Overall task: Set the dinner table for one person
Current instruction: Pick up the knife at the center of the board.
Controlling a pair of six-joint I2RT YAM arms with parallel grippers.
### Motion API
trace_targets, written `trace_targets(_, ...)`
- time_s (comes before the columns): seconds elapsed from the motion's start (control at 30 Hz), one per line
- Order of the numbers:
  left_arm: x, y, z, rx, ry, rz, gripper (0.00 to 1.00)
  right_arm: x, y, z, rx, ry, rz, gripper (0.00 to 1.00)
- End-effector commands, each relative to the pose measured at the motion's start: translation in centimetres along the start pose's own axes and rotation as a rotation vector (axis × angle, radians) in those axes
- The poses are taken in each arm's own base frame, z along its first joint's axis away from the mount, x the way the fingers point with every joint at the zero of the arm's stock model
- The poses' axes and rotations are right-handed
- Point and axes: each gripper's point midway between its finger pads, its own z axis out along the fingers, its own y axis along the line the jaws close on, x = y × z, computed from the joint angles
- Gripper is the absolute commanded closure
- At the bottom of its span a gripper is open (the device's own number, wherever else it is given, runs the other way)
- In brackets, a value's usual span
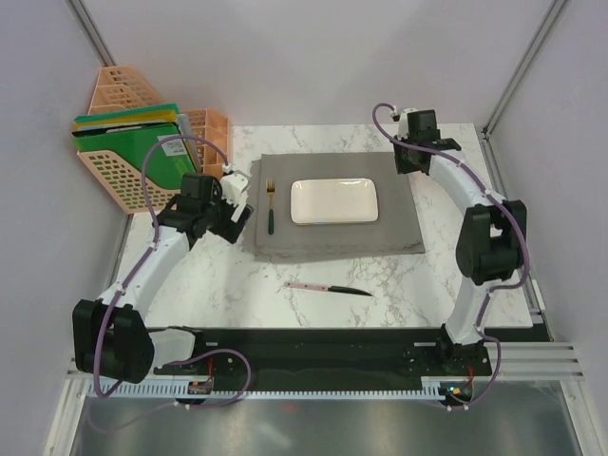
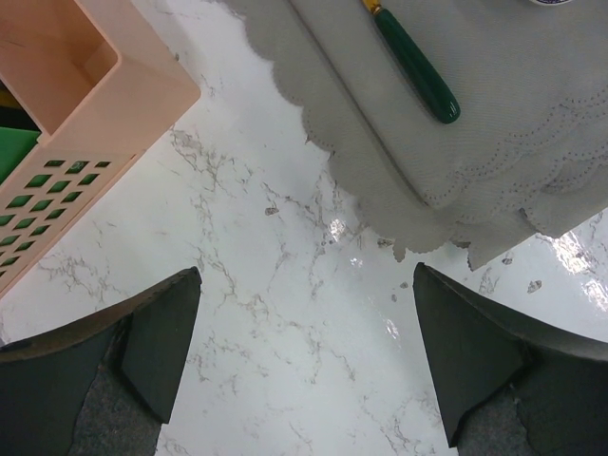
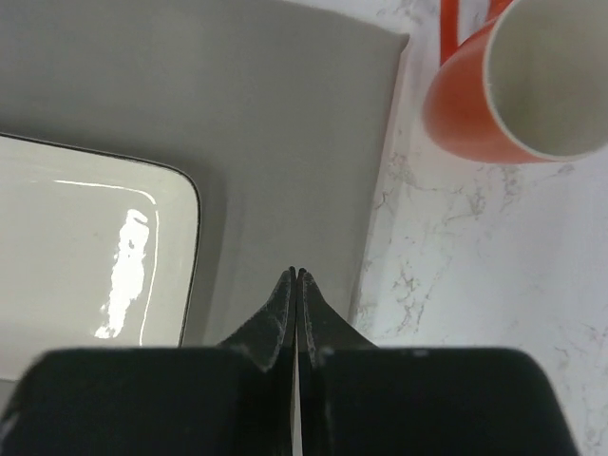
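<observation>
The dinner table (image 1: 237, 285) is white marble with grey veins. On it lies a grey scallop-edged placemat (image 1: 399, 223) with a white rectangular plate (image 1: 333, 201) on it. A green-handled fork (image 1: 270, 207) rests to the left of the plate. A pink-handled knife (image 1: 328, 288) lies on the marble in front of the mat. My left gripper (image 2: 306, 275) hangs open over bare marble beside the mat's left corner (image 2: 399, 123), with nothing between its fingers. My right gripper (image 3: 297, 273) is shut and empty above the mat's far right edge. An orange mug (image 3: 513, 85) stands just beyond it.
A peach slotted file basket (image 1: 119, 142) holding green folders stands at the table's far left corner, close to my left gripper (image 1: 237, 207). Grey walls enclose the table on three sides. In the top view my right wrist (image 1: 410, 142) hides the mug.
</observation>
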Motion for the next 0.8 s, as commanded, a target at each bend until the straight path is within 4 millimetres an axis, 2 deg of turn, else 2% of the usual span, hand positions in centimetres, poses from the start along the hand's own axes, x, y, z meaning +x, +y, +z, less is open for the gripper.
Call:
trace_targets(0.0,-1.5,1.1,-0.4,-0.038,-0.049,0.015,0.00,1.0,0.5,3.8,-0.024,0.069,0.041,1.00)
trace_targets(0.03,-1.4,1.0,-0.6,-0.038,-0.052,0.015,0.00,1.8,0.6,5.4,-0.024,0.101,0.048,1.00)
trace_targets(0.07,-1.4,1.0,-0.7,-0.041,-0.056,0.017,0.00,0.3,0.6,5.6,-0.024,0.077,0.055,1.00)
trace_targets(0.13,-1.1,1.0,-0.9,-0.047,-0.052,0.019,0.00,0.4,1.7,7.1,-0.064,0.098,0.056,1.00)
trace_targets(0.17,-0.9,1.1,-0.9,-0.052,-0.048,0.019,0.00,-0.6,1.7,7.2,-0.058,0.077,0.052,1.00)
trace_targets(0.23,-0.7,1.1,-0.8,-0.053,-0.043,0.022,0.00,-0.4,1.9,8.2,-0.049,0.089,0.045,1.00)
trace_targets(0.27,-0.7,1.1,-0.8,-0.051,-0.043,0.021,0.00,-1.1,2.0,8.4,-0.049,0.079,0.042,1.00)
trace_targets(0.33,-0.7,0.9,-0.7,-0.044,-0.043,0.015,0.00,0.3,2.2,9.6,-0.053,0.126,0.040,1.00)
trace_targets(0.4,-0.8,0.9,-0.8,-0.042,-0.049,0.012,0.00,1.1,2.4,10.2,-0.055,0.146,0.036,1.00)
trace_targets(0.47,-0.8,1.0,-0.9,-0.046,-0.048,0.012,0.00,2.7,2.8,10.9,-0.060,0.180,0.024,1.00)
trace_targets(0.57,-0.7,1.0,-0.9,-0.051,-0.047,0.014,0.00,4.3,2.5,11.7,-0.038,0.210,0.009,1.00)
trace_targets(0.77,-0.5,0.9,-1.1,-0.051,-0.049,0.014,0.00,6.2,2.4,12.8,-0.027,0.243,-0.006,1.00)
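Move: The empty right hand, fingers shut, hangs about 14 cm above the placemat. The bare patch it heads for, by the plate's far right corner, is some 5 cm ahead and 3 cm to its left. The plate's middle lies about 19 cm left and 2 cm back; the mug is roughly 12 cm ahead and 7 cm right; the knife, 27 cm back and 21 cm left. From the left hand that patch is about 21 cm ahead, 45 cm right and 12 cm down. The right hand sinks about 12.5 cm towards the bare placemat between the plate's far right corner and the mug, first dropping steeply while reaching some 6 cm forward and slightly left, then nearly levelling off before going down again as it eases back about 1 cm. The wrist tips the fingers some 15 degrees further downward and they stay shut and empty, ending close over the cloth, where contact can't be made out. ##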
